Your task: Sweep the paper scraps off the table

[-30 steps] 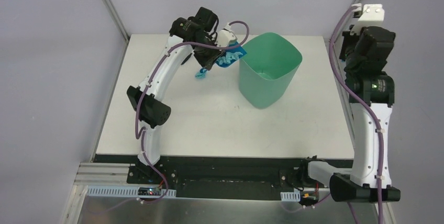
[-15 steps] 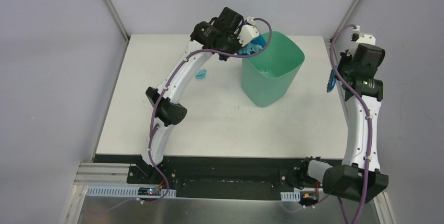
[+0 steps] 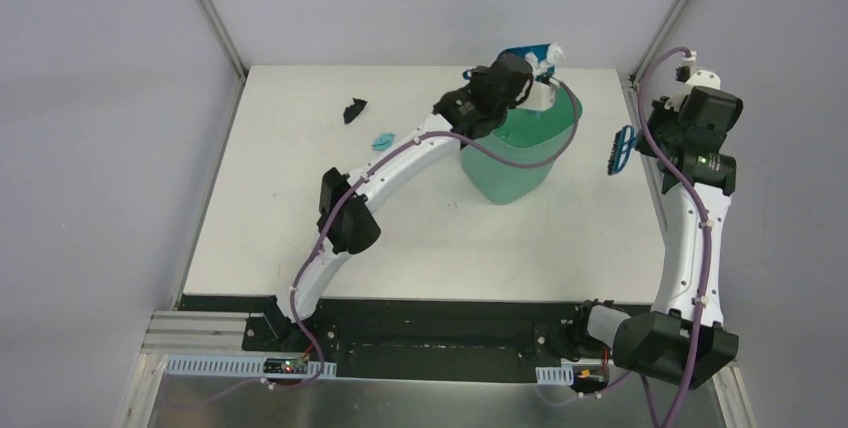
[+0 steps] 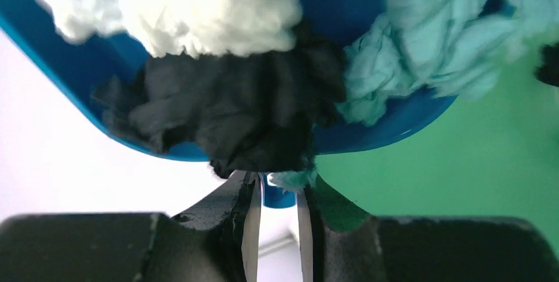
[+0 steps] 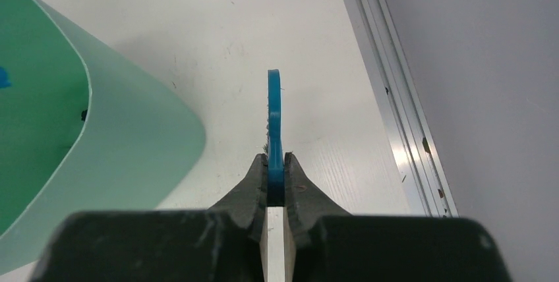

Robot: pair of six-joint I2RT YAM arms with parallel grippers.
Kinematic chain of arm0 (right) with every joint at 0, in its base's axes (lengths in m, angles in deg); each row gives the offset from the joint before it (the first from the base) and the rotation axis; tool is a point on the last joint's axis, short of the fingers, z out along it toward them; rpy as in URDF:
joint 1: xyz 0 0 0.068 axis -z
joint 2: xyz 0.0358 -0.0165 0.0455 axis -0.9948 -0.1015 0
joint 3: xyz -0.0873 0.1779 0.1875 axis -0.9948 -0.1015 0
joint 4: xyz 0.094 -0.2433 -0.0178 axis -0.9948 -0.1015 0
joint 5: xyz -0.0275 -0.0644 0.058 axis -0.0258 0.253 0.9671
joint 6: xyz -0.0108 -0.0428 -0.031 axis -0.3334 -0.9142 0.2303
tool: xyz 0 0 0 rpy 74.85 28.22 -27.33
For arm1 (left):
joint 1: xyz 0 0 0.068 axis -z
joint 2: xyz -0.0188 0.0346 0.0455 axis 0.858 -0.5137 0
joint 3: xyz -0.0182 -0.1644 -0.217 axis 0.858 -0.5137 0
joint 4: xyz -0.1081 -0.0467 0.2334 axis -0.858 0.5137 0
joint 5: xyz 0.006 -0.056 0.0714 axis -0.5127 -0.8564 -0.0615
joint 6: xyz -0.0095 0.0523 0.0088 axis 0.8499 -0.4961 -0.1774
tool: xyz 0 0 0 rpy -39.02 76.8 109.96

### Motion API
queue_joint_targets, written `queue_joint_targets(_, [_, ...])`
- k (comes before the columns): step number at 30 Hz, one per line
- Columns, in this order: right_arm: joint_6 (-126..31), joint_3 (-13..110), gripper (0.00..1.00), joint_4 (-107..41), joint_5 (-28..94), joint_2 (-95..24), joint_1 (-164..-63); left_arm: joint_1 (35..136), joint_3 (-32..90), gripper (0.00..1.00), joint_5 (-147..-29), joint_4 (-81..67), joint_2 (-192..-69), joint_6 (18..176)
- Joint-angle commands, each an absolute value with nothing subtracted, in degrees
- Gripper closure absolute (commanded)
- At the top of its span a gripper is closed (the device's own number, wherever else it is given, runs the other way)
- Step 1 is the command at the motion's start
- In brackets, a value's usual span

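My left gripper (image 3: 540, 62) is shut on the handle of the blue dustpan (image 3: 522, 52), which it holds tilted over the far rim of the green bin (image 3: 515, 173). In the left wrist view the dustpan (image 4: 79, 64) carries white (image 4: 198, 5), black (image 4: 231, 111) and light teal (image 4: 428, 45) paper scraps, and its handle sits between the jaws of the left gripper (image 4: 280, 190). Two paper scraps lie on the table (image 3: 420, 228): a black one (image 3: 354, 109) and a teal one (image 3: 382, 140). My right gripper (image 5: 275, 180) is shut on the blue hand brush (image 5: 273, 117), held above the table's right edge (image 3: 620, 148).
The green bin (image 5: 79, 130) stands at the back centre-right of the table, close to the left of the brush. An aluminium rail (image 5: 395, 111) and a grey wall border the table's right side. My left arm stretches diagonally across the table's middle (image 3: 345, 213).
My left arm swung right, carrying the dustpan from left of the bin to over its far rim. That uncovered the black scrap. The right arm lowered the brush into view.
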State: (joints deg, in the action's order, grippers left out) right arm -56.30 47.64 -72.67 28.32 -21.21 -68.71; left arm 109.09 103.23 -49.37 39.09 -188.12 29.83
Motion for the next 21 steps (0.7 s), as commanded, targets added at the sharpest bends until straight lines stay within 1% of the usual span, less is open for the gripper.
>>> queue_joint_targets(1, [-54.7, 47.7, 1.00, -70.7, 30.8, -19.5, -67.7, 110.8, 90.0, 1.00, -36.4, -3.6, -187.8, -6.0])
queue_joint_targets(2, [-54.7, 47.6, 1.00, -70.8, 31.1, -19.3, -67.6, 110.7, 87.1, 1.00, -36.8, -12.1, -187.7, -12.1])
queue_joint_targets(3, [-54.7, 47.5, 1.00, -70.8, 31.3, -19.1, -67.4, 110.7, 85.6, 1.00, -37.5, -16.8, -187.7, -16.3])
queue_joint_targets(4, [-54.7, 47.5, 1.00, -70.7, 31.5, -19.0, -67.4, 110.7, 85.0, 1.00, -38.3, -19.5, -187.6, -18.3])
queue_joint_targets(6, [-54.7, 47.3, 1.00, -70.6, 31.9, -19.1, -67.3, 110.8, 86.1, 1.00, -39.6, -19.9, -187.4, -19.1])
queue_joint_targets(8, [-54.7, 47.3, 1.00, -70.6, 32.3, -19.2, -67.2, 110.6, 84.0, 1.00, -41.4, -20.7, -186.1, -21.9])
queue_joint_targets(13, [-53.1, 47.5, 1.00, -70.6, 33.3, -19.3, -66.9, 110.3, 73.6, 1.00, -47.3, -37.0, -181.6, -36.8])
queue_joint_targets(15, [-53.0, 47.6, 1.00, -70.7, 33.5, -19.4, -66.9, 110.3, 72.8, 1.00, -48.0, -37.7, -180.3, -38.0])
queue_joint_targets(21, [-52.7, 48.1, 1.00, -71.1, 34.6, -19.2, -66.8, 109.1, 75.3, 1.00, -46.3, -32.3, -178.0, -33.8])
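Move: The bin's middle lies roughly 9 cm back and 5 cm to the right of the left hand, some 15 cm lower. A light blue scrap lies on the table about 6 cm back and 21 cm left of that hand; a black scrap is about level with the hand and 28 cm left, both nearly 28 cm below. From the right hand the bin is about 4 cm ahead, 21 cm left and 14 cm down. Tipping the held dustpan some 50 degrees over the bin, the left hand goes forward-right, then up 8 cm. ##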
